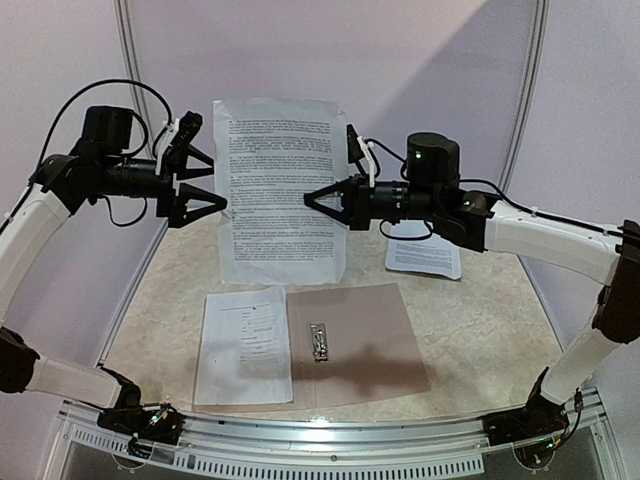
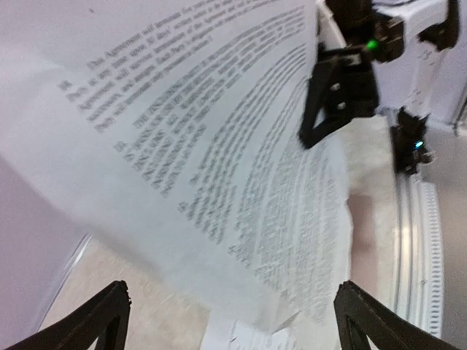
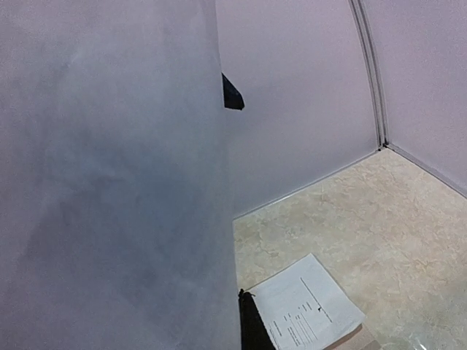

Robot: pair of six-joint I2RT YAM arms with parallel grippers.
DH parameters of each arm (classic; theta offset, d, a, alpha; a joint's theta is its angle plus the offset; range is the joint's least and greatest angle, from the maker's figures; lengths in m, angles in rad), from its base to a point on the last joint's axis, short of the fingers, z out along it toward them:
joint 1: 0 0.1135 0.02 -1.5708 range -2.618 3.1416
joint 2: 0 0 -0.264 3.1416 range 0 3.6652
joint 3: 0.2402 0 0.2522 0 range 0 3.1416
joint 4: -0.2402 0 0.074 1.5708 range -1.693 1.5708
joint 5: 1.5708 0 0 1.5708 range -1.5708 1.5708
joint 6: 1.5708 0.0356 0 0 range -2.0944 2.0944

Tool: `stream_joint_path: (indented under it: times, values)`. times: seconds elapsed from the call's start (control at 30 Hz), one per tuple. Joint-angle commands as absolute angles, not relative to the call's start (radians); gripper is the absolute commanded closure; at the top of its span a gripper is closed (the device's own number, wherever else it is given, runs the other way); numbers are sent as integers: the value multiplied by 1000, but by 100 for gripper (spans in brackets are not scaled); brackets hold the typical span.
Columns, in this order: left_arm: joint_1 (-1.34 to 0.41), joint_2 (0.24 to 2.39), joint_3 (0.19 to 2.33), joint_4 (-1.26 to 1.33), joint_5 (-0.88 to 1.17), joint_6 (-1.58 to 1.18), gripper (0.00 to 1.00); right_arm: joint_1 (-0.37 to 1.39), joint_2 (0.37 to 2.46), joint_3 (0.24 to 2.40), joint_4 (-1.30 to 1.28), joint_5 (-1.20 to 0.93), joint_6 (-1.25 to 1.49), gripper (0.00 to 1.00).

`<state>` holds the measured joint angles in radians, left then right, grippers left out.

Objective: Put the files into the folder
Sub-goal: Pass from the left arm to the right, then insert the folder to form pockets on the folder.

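Note:
One of the files, a white printed sheet [image 1: 278, 190], stands upright in the air over the middle of the table. My right gripper [image 1: 308, 198] is shut on it from its right side. In the right wrist view the sheet's blank back [image 3: 109, 182] fills the left half, and two dark fingertips show at its edge. My left gripper [image 1: 218, 183] stands open at the sheet's left edge with nothing between its fingers [image 2: 87, 321]; the sheet [image 2: 219, 146] hangs ahead of it. The tan folder [image 1: 355, 340] lies open below, with another file [image 1: 245, 345] on its left leaf.
A metal clip [image 1: 320, 342] sits on the folder's spine. A further printed sheet [image 1: 425, 250] lies on the table at the back right, under my right arm. Pale walls close the back and both sides. The arm bases stand at the near edge.

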<state>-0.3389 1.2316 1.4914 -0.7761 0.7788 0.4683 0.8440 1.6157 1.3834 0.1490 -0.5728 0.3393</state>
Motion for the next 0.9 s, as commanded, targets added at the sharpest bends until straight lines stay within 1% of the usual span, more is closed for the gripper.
stream_joint_path:
  times: [0.0, 0.17, 0.27, 0.4, 0.5, 0.6, 0.73, 0.87]
  values:
    - [-279, 1217, 1439, -919, 397, 569, 1, 846, 1697, 1337, 71, -485, 368, 100]
    - [-198, 1173, 1264, -965, 201, 615, 1, 846, 1784, 1298, 79, -477, 393, 100]
    - [-188, 1145, 1076, -943, 84, 638, 0, 847, 1828, 1289, 76, -479, 386, 100]
    - [-187, 1138, 836, -870, 5, 666, 0, 849, 1871, 1294, 34, -446, 371, 100]
    - [-189, 1142, 688, -793, -22, 680, 0, 860, 1883, 1295, -23, -400, 355, 100]
    - [-193, 1149, 604, -741, -18, 684, 0, 887, 1887, 1297, -84, -350, 321, 100]
    - [-202, 1143, 561, -719, 48, 687, 0, 918, 1887, 1303, -141, -316, 269, 100]
    - [-208, 1120, 571, -718, 75, 700, 0, 947, 1899, 1300, -153, -299, 264, 100]
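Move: About 36 cm below the right hand, which still holds the sheet by its right side, lie the files in the folder: some 16 cm to its left and 4 cm back. The metal clip is nearly straight below, 3 cm back; the bare right leaf's middle is about 11 cm to the right and 3 cm back, at table height too. From the wide-open left hand, the files in the folder are about 38 cm straight down and 4 cm back. Lowering the pinched sheet about 22 cm towards the open folder, the right hand goes almost straight down, fast at first and then slowing, keeping its grip while its fingertips tip downward some 30 degrees. The empty left hand withdraws with fingers wide open, down about 35 cm and 18 cm left, first slightly forward and then back, its fingers swinging to point down beside the folder. ##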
